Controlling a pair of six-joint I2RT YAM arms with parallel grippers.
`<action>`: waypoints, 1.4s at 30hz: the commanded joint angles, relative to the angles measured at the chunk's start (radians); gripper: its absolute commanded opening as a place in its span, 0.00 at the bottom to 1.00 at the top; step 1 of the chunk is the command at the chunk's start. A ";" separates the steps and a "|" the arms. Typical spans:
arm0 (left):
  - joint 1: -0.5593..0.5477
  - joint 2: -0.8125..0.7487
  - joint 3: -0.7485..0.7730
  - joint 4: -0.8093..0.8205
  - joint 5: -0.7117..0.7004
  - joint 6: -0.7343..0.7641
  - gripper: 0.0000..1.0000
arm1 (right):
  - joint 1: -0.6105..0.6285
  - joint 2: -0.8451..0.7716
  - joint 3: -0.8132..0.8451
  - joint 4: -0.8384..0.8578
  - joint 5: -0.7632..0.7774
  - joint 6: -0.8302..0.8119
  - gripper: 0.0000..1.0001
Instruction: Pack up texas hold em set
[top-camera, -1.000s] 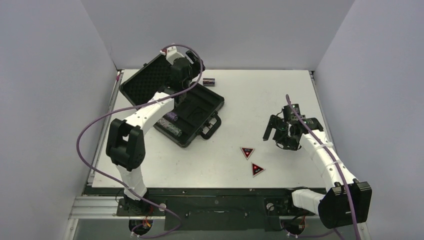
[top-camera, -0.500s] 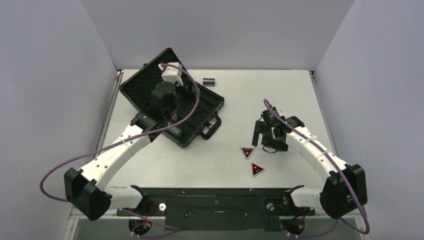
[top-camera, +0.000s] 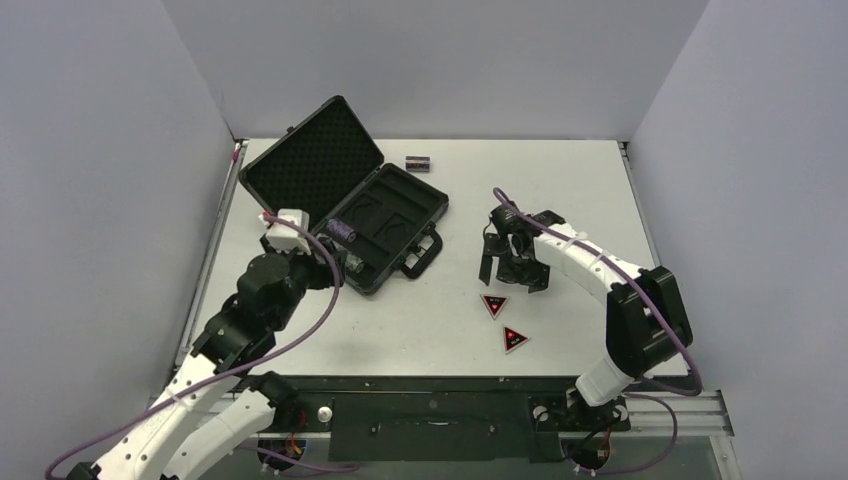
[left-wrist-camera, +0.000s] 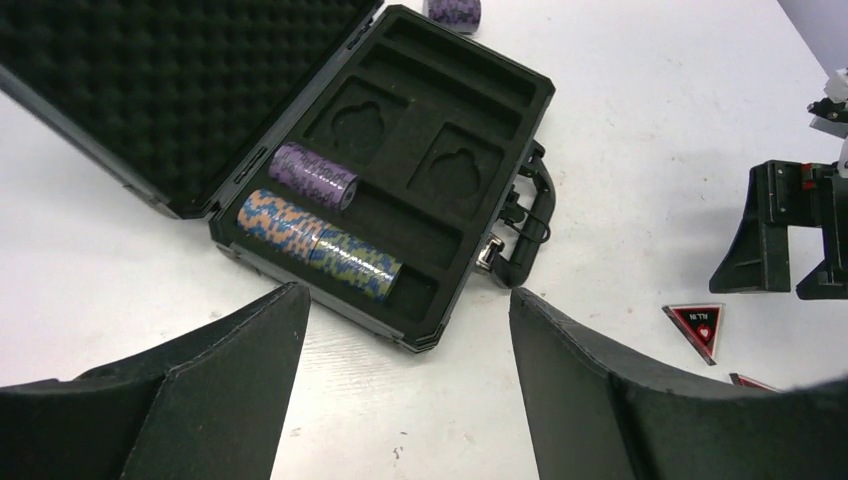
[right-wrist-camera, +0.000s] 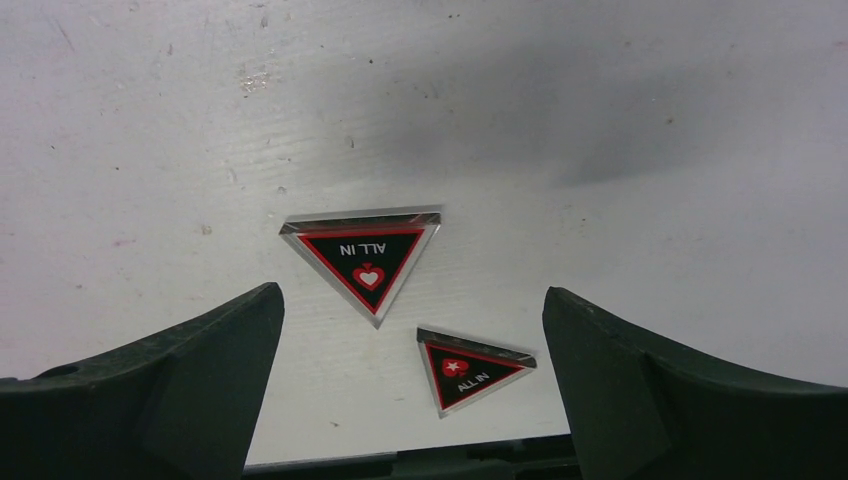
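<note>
The black briefcase (top-camera: 312, 165) lies open at the back left, its foam lid up. A purple chip stack (left-wrist-camera: 312, 175) and a longer orange, green and blue one (left-wrist-camera: 318, 245) lie in its foam tray (left-wrist-camera: 410, 230). One more chip stack (top-camera: 418, 163) lies loose on the table behind the case. Two red-and-black triangular tokens (right-wrist-camera: 365, 255) (right-wrist-camera: 470, 368) rest flat on the table right of centre. My right gripper (right-wrist-camera: 412, 295) hangs open just above them. My left gripper (left-wrist-camera: 405, 295) is open and empty, off the case's near corner.
The case handle (left-wrist-camera: 525, 225) points toward the right arm. White table (top-camera: 560, 190) stretches behind and to the right. Grey walls close in the back and both sides. The near table edge (right-wrist-camera: 350, 462) runs just below the nearer token.
My left arm has drawn back from over the case to its near left side. My right gripper has moved left to above the tokens and opened a little wider.
</note>
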 joint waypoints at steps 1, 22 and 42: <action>-0.002 -0.107 -0.045 -0.094 -0.058 -0.004 0.71 | 0.030 0.040 0.021 0.044 0.013 0.151 0.96; -0.010 -0.487 -0.228 -0.206 -0.143 -0.165 0.75 | 0.072 0.164 -0.075 0.159 0.040 0.422 0.73; -0.010 -0.468 -0.229 -0.197 -0.118 -0.156 0.76 | 0.108 0.188 -0.097 0.170 -0.030 0.367 0.67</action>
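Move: The nearer-to-hand ALL IN triangle lies below the open right fingers, about 6 cm down, some 3 cm to the left and 2 cm back. The other triangle is about 8 cm back and 1 cm to the right of this hand, equally low; the case handle stands some 9 cm ahead and 16 cm to the left. From the raised left hand, that first triangle is about 28 cm to the right, 1 cm back and 25 cm down. Down and to the left goes the right hand, sinking about 5.5 cm onto the first ALL IN triangle while turning some 15 degrees clockwise; low at the table, its fingers close from wide open to about two thirds and pinch the triangle across two corners. The empty left hand withdraws back, left and down from the case, about 6 cm each way. ##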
